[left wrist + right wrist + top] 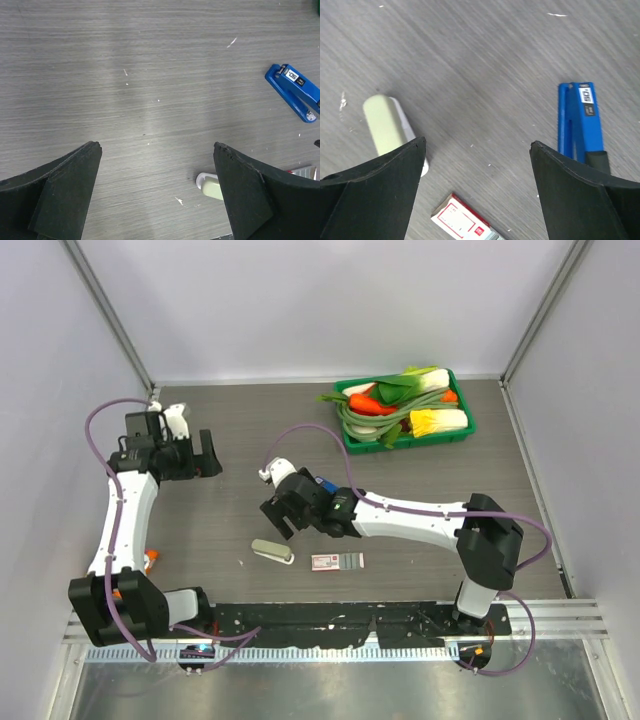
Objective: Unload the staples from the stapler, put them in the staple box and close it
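The blue stapler (322, 483) lies closed on the table, partly under my right wrist. It also shows in the right wrist view (581, 120), just beyond the right finger, and at the right edge of the left wrist view (295, 92). My right gripper (280, 520) is open and empty, hovering over bare table (477, 145) between the stapler and a pale green capsule-shaped object. My left gripper (210, 456) is open and empty (157, 150), well to the left of the stapler. Grey strips of staples can be made out at the open end of the red-and-white box.
A pale green and white capsule-shaped object (272, 551) (385, 125) (212, 186) lies near the front. A flat red-and-white box (337, 561) (465, 220) lies to its right. A green basket (462, 429) of toy vegetables stands at the back right.
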### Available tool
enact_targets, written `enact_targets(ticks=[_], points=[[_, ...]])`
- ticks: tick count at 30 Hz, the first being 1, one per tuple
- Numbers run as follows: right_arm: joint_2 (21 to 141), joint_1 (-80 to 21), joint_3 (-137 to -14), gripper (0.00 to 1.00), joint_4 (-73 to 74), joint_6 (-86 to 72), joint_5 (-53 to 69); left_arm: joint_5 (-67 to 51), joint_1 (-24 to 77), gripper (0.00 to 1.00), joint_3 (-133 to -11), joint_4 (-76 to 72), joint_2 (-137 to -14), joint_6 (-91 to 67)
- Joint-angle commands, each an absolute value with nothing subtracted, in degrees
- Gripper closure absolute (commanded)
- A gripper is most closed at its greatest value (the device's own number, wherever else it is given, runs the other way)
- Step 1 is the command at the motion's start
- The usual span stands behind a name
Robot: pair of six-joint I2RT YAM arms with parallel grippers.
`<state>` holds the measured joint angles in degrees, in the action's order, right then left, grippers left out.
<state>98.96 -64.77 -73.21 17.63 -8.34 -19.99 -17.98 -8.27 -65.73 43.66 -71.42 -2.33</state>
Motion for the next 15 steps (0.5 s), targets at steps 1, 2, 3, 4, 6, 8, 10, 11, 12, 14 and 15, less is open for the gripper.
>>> enact_targets(ticks=[1,2,3,4,6,8,10,11,12,14,15], points=[[97.9,-65.2,-74.4,0.10,15.4,-7.7,-9.8,-20.7,-8.4,0.00,-64.8,44.8,-70.0,-1.0],[98.1,-65.2,-73.8,0.10,15.2,-7.2,-8.2,-20.7,-8.4,0.00,-64.9,45.5,-70.1,-0.7],[97.9,-65.3,-73.5,0.09,14.9,-6.7,-6.6,-20.8,-8.4,0.00,-65.1,46.3,-70.2,-0.4],[97.7,-65.3,-73.0,0.09,13.6,-6.4,-3.1,-20.7,-8.4,0.00,-65.1,47.3,-70.2,-0.3],[97.6,-65.4,-72.1,0.09,12.7,-5.4,0.7,-20.1,-8.4,0.00,-64.4,47.2,-69.6,1.8],[97.8,-65.7,-72.2,0.09,12.5,-4.1,4.6,-19.6,-8.4,0.00,-63.5,46.8,-68.1,2.3],[98.3,-66.0,-72.2,0.09,12.9,-3.4,5.4,-19.5,-8.4,0.00,-63.5,47.0,-67.3,2.4],[98.8,-66.2,-72.3,0.09,13.2,-3.0,6.1,-19.6,-8.4,0.00,-63.5,47.2,-66.8,2.3],[99.1,-66.4,-72.2,0.09,13.4,-2.6,6.1,-19.9,-8.4,0.00,-63.6,47.4,-66.7,2.2],[100.0,-66.9,-72.2,0.09,14.0,-2.2,5.1,-20.2,-8.3,0.00,-64.0,47.8,-66.4,2.0],[101.2,-67.1,-72.2,0.09,14.4,-1.9,4.7,-20.3,-8.3,0.00,-64.1,48.0,-66.4,1.9]])
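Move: The small pale-green piece lies about 5 cm back and 5 cm to the left of the empty right hand, some 11 cm lower. At that same table level, the blue stapler is roughly 9 cm ahead and 9 cm to the right of this hand, and the staple box about 8 cm back and 10 cm to the right. From the left hand, the pale-green piece is some 11 cm back, 10 cm to the right and 17 cm down. Heading for the pale-green piece and away from the blue stapler, the open right hand sweeps about 6 cm back and 4 cm left, almost level, turning some 20 degrees counter-clockwise and tipping its fingers a bit steeper down, so the piece comes between the fingertips in its view; nothing is touched. The left hand, also open, draws back about 2 cm. ##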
